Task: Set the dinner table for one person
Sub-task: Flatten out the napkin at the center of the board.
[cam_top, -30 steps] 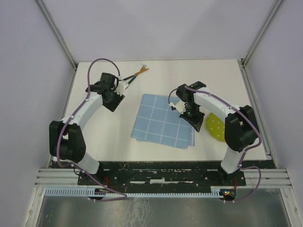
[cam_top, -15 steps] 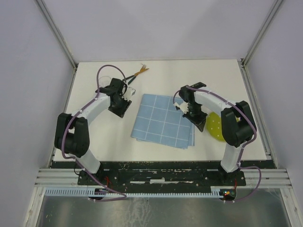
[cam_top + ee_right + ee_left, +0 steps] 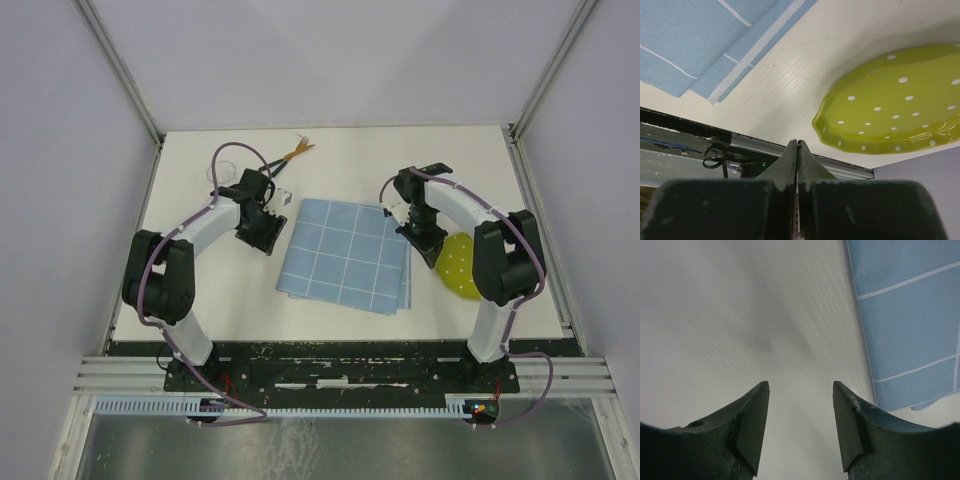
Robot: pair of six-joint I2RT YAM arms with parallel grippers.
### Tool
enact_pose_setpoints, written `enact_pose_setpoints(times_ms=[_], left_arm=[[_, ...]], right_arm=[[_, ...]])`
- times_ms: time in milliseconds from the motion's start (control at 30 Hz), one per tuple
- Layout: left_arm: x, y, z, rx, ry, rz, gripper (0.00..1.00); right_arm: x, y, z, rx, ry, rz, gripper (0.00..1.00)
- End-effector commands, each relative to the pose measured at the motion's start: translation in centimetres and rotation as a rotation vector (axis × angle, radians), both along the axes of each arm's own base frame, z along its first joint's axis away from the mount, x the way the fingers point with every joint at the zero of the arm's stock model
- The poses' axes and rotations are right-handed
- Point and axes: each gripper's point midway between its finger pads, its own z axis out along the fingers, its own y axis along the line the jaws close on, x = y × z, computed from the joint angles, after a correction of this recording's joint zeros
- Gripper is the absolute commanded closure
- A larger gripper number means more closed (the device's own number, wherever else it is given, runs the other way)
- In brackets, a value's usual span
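Observation:
The dinner table is a large off-white top. On it lie a light-blue gridded cloth and a yellow-green dotted plate. My left gripper hovers just left of the cloth's left edge. In the left wrist view the left gripper is open over bare table with nothing between its fingers, and the cloth lies to its right. My right gripper sits between cloth and plate. The right wrist view shows the right gripper shut and empty, the plate just beyond it.
Cutlery with orange and green handles lies at the back of the table, behind the left arm. Grey walls and metal posts close in the table on three sides. A black rail with the arm bases runs along the near edge.
The left arm swung right and nearer, from beside the cutlery to the cloth's left edge. The right gripper shifted right, off the cloth toward the plate, still shut.

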Motion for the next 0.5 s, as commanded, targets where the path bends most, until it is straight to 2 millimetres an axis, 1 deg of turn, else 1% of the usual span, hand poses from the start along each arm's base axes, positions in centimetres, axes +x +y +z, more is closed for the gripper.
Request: enact_pose_setpoints(times_ms=[0,67,133,267,467], left_arm=[[1.1,-1.9,1.3,-0.075,-0.017,-0.016,0.34],[0.7,-2.6,1.7,-0.111,0.001,-0.03,0.27],[0.2,-3.2,2.3,-0.147,0.021,-0.045,0.23],[-0.7,-3.9,2.5,-0.189,0.055,-0.054,0.22],[-1.1,-4.6,1.9,-0.227,0.099,-0.039,0.24]], right_arm=[[-0.8,-0.2,2.4,0.063,-0.045,-0.022,0.98],[-1.1,-0.3,2.7,0.081,-0.058,-0.024,0.98],[-1.4,-0.3,2.9,0.088,-0.065,-0.028,0.98],[-1.6,-0.4,3.1,0.089,-0.063,-0.029,0.98],[-1.5,-0.4,2.9,0.086,-0.056,-0.033,0.98]])
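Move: The blue napkin's near-left corner lies about 5 cm to the right of my left hand, 5 cm back and 4 cm down. The napkin's middle is roughly 19 cm to its right, level with it. The fork and knife lie some 26 cm ahead of it and 4 cm right. From my right hand, that corner is about 31 cm left and 1 cm ahead, while the green plate's middle is 10 cm to the right and 3 cm ahead. I carry my left hand about 3 cm to the right towards the napkin's near-left corner, easing back near the end and rising very slightly, while its half-open fingers spread wider and the wrist tilts some 10 degrees. Meanwhile my right hand, fingers still shut, lifts about 2.5 cm and draws back a little beside the plate, then stops. ##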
